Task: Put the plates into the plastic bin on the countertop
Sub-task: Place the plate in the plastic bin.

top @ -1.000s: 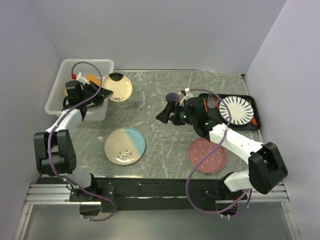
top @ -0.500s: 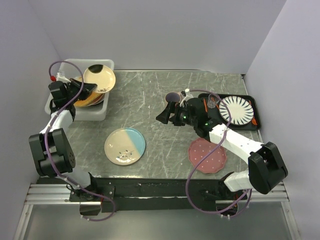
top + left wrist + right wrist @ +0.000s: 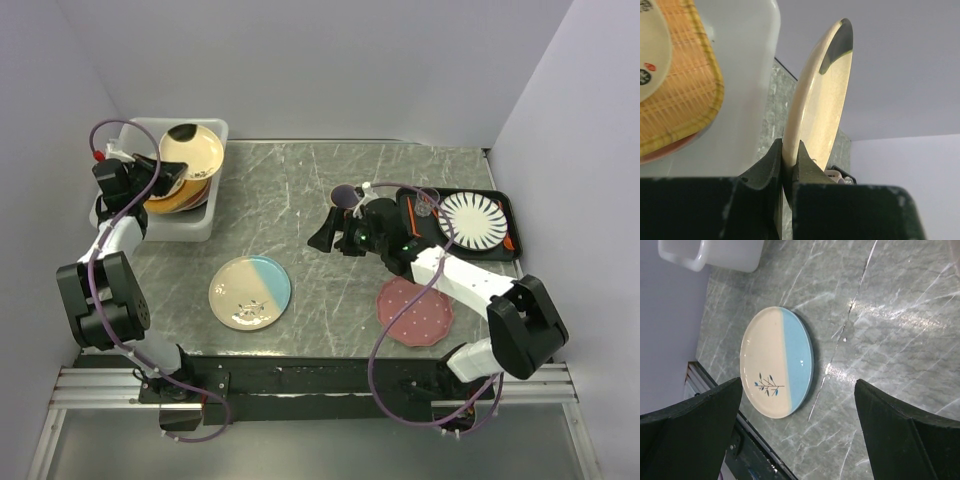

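My left gripper point(image 3: 163, 178) is shut on the rim of a cream plate point(image 3: 190, 150) with a black patch, holding it tilted above the plastic bin point(image 3: 215, 131) at the far left of the countertop point(image 3: 300, 190). In the left wrist view the plate point(image 3: 822, 100) stands edge-on between the fingers of that gripper point(image 3: 788, 150). Inside the bin point(image 3: 747, 75) lie a woven orange piece point(image 3: 680, 100) and a small cream plate point(image 3: 650, 50). My right gripper point(image 3: 322, 235) hangs open over mid-counter. A cream-and-light-blue plate point(image 3: 250, 292) point(image 3: 777, 370) lies ahead of the right gripper point(image 3: 797, 385).
A pink dotted plate point(image 3: 414, 310) lies near the front right edge. At the right, a black tray point(image 3: 503, 205) carries a striped white plate point(image 3: 475, 220), with a mug point(image 3: 427, 205) beside it. A small dark round piece point(image 3: 345, 195) sits behind the right wrist.
My left gripper has carried the cream plate from the countertop beside the bin up and leftward, over the bin. The right arm has shifted only slightly.
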`<state>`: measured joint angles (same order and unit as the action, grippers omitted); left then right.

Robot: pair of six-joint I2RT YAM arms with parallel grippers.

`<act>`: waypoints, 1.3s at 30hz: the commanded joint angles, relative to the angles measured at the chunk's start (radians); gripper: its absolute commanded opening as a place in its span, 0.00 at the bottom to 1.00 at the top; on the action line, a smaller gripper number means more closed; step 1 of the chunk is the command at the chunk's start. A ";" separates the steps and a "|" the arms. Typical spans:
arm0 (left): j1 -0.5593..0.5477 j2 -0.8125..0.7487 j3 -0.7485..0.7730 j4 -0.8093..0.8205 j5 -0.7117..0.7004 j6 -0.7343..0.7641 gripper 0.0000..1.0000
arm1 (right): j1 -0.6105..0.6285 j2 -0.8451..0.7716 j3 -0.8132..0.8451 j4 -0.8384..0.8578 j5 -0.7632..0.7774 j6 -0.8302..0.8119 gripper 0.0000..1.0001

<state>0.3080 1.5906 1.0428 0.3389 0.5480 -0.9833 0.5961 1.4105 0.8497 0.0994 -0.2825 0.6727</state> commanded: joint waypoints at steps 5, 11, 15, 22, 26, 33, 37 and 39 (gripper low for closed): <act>0.045 0.025 0.095 -0.103 -0.094 0.075 0.01 | 0.014 0.044 0.075 0.011 -0.018 0.001 0.99; 0.054 0.087 0.138 -0.182 -0.170 0.107 0.01 | 0.019 0.058 0.083 0.017 -0.030 0.004 0.99; 0.056 0.123 0.157 -0.213 -0.203 0.124 0.01 | 0.025 0.065 0.075 0.020 -0.037 0.007 0.99; 0.056 0.169 0.169 -0.238 -0.232 0.133 0.01 | 0.037 0.064 0.060 0.033 -0.046 0.016 0.99; 0.056 0.186 0.163 -0.227 -0.238 0.130 0.01 | 0.042 0.070 0.054 0.049 -0.050 0.021 0.99; 0.056 0.218 0.181 -0.247 -0.221 0.144 0.15 | 0.056 0.084 0.054 0.045 -0.057 0.018 0.99; 0.057 0.218 0.191 -0.273 -0.230 0.161 0.31 | 0.064 0.077 0.046 0.049 -0.055 0.021 0.99; 0.057 0.213 0.188 -0.271 -0.234 0.169 0.37 | 0.067 0.077 0.046 0.049 -0.055 0.022 0.99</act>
<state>0.3634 1.8076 1.1912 0.0647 0.3195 -0.8505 0.6506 1.4834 0.8845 0.1047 -0.3321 0.6907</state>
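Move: The cream plate with the dark patch, already pinched by its rim, is bound for the stack on the woven tray in the plastic bin, its middle about 6 cm ahead of the left hand, 3 cm left and 16 cm below. The bin's right rim stands roughly 8 cm to the right and 4 cm ahead; the blue-and-cream plate lies some 22 cm back and 18 cm right on the counter. From the right hand, the stack is about 36 cm left and 22 cm ahead. The held plate is carried down about 10 cm into the plastic bin and 7 cm to the left over the stack, sideways first and then mostly down, while the left hand tips nose-down nearly 20 degrees and swings a little counter-clockwise. At the bottom its fingers start to open around the rim. The open, empty right hand drifts some 3 cm left, nearing the blue-and-cream plate. ##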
